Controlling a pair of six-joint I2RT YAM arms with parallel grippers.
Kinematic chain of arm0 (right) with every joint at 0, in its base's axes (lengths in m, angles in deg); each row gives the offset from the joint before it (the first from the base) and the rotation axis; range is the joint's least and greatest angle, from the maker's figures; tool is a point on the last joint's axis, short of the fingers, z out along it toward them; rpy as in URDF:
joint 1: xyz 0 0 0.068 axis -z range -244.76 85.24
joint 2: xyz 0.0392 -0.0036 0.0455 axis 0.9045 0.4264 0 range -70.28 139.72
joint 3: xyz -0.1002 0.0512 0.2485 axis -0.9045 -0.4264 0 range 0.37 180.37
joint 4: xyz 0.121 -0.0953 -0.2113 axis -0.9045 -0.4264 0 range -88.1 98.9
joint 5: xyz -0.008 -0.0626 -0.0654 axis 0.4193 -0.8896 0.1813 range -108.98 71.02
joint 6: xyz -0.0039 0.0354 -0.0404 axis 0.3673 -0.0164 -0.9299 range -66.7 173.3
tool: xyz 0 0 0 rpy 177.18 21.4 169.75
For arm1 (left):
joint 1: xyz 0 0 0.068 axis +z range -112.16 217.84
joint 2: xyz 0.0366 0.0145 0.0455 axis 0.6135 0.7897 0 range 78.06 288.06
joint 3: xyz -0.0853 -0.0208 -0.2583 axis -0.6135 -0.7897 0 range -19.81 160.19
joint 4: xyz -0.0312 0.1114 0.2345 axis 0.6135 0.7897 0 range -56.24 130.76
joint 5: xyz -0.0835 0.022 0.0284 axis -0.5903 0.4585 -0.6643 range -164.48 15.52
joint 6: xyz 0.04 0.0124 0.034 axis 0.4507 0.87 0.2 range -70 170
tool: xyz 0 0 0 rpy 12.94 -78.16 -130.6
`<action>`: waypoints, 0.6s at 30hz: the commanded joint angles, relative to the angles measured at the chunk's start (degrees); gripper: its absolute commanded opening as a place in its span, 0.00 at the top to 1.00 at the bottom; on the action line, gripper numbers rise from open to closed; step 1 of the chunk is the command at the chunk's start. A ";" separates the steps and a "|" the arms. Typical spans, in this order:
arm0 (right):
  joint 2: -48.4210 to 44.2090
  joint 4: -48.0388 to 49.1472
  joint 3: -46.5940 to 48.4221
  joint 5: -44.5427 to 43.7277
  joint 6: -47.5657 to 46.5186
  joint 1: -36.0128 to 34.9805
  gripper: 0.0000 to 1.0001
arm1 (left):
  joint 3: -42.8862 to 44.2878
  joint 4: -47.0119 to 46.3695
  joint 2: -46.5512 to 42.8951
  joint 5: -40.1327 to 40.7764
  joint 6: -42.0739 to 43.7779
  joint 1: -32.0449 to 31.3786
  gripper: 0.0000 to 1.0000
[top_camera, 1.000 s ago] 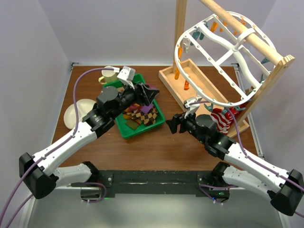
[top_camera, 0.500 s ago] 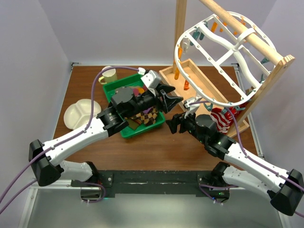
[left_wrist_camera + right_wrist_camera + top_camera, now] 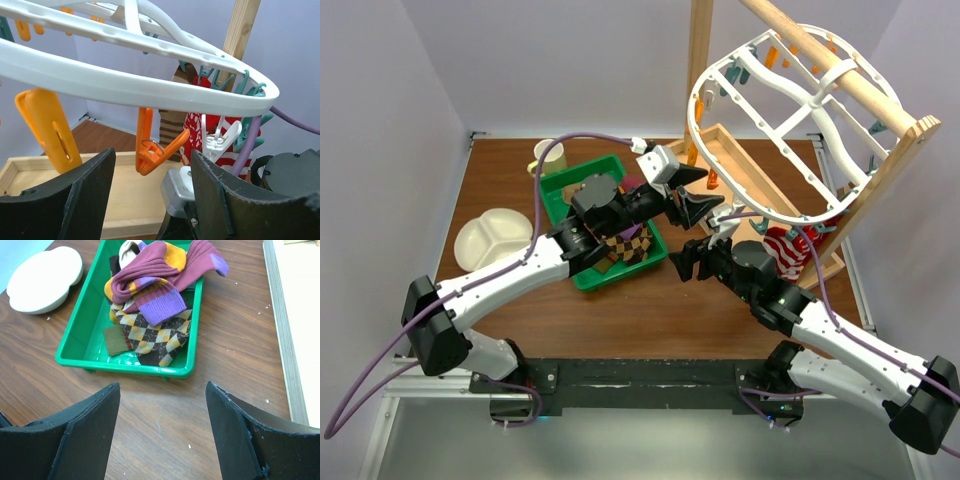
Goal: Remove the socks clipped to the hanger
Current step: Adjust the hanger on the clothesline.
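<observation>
The white oval hanger [image 3: 790, 120] hangs tilted from a wooden rail, with orange and teal clips. A red-and-white sock [image 3: 788, 245] and a brown striped sock [image 3: 172, 125] hang clipped at its lower right end. My left gripper [image 3: 698, 195] is open and empty, just under the hanger's near rim [image 3: 125, 85], with an empty orange clip [image 3: 155, 145] between and above its fingers. My right gripper [image 3: 685, 262] is open and empty, low over the table right of the green tray. Several loose socks [image 3: 155, 305] lie in that tray.
The green tray [image 3: 582, 275] sits centre-left. A white divided plate [image 3: 485, 240] lies to its left and a mug [image 3: 548, 158] behind it. The wooden stand's base box [image 3: 740, 170], post [image 3: 700, 60] and rail [image 3: 830, 70] fill the right.
My left arm has swung right from over the green tray to under the hanger's near rim, jaws open throughout. The right arm has not moved.
</observation>
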 commanded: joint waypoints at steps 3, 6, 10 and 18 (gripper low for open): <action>0.18 0.89 2.43 -0.41 -0.50 -0.34 0.27 | 2.55 -8.63 1.30 -2.47 1.79 -0.09 0.34; 0.44 0.89 2.61 -0.24 -0.42 -0.26 0.27 | 2.02 -10.91 1.30 -3.00 1.17 -0.09 0.35; 0.62 0.98 2.79 -0.24 -0.59 -0.26 0.27 | 1.93 -12.59 1.82 -3.27 0.56 -0.18 0.44; 2.02 0.11 3.66 0.82 -1.12 -0.26 0.26 | 2.63 -13.12 2.88 -1.86 -0.32 -0.09 0.74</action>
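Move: The orange clip lies barely 2 cm to the right of the left hand's point, level with it fore-and-aft and about 2 cm above; the hanger rim it hangs from passes some 5 cm above the hand there. A second orange clip is about 6 cm ahead and 1 cm left, at the first one's height. The red sock hangs roughly 17 cm right, 8 cm back and 5 cm below. From the right hand the orange clip is about 2 cm ahead, 3 cm right and 20 cm above. The orange clip under the hanger's rim is pinched from both sides: the left hand, its fingers pointing right, rises about 2.5 cm and edges less than 1 cm further right until the tips straddle the clip. The fingertips tip up some 5 degrees and, from wide open, close to about half their earlier gap on it. ##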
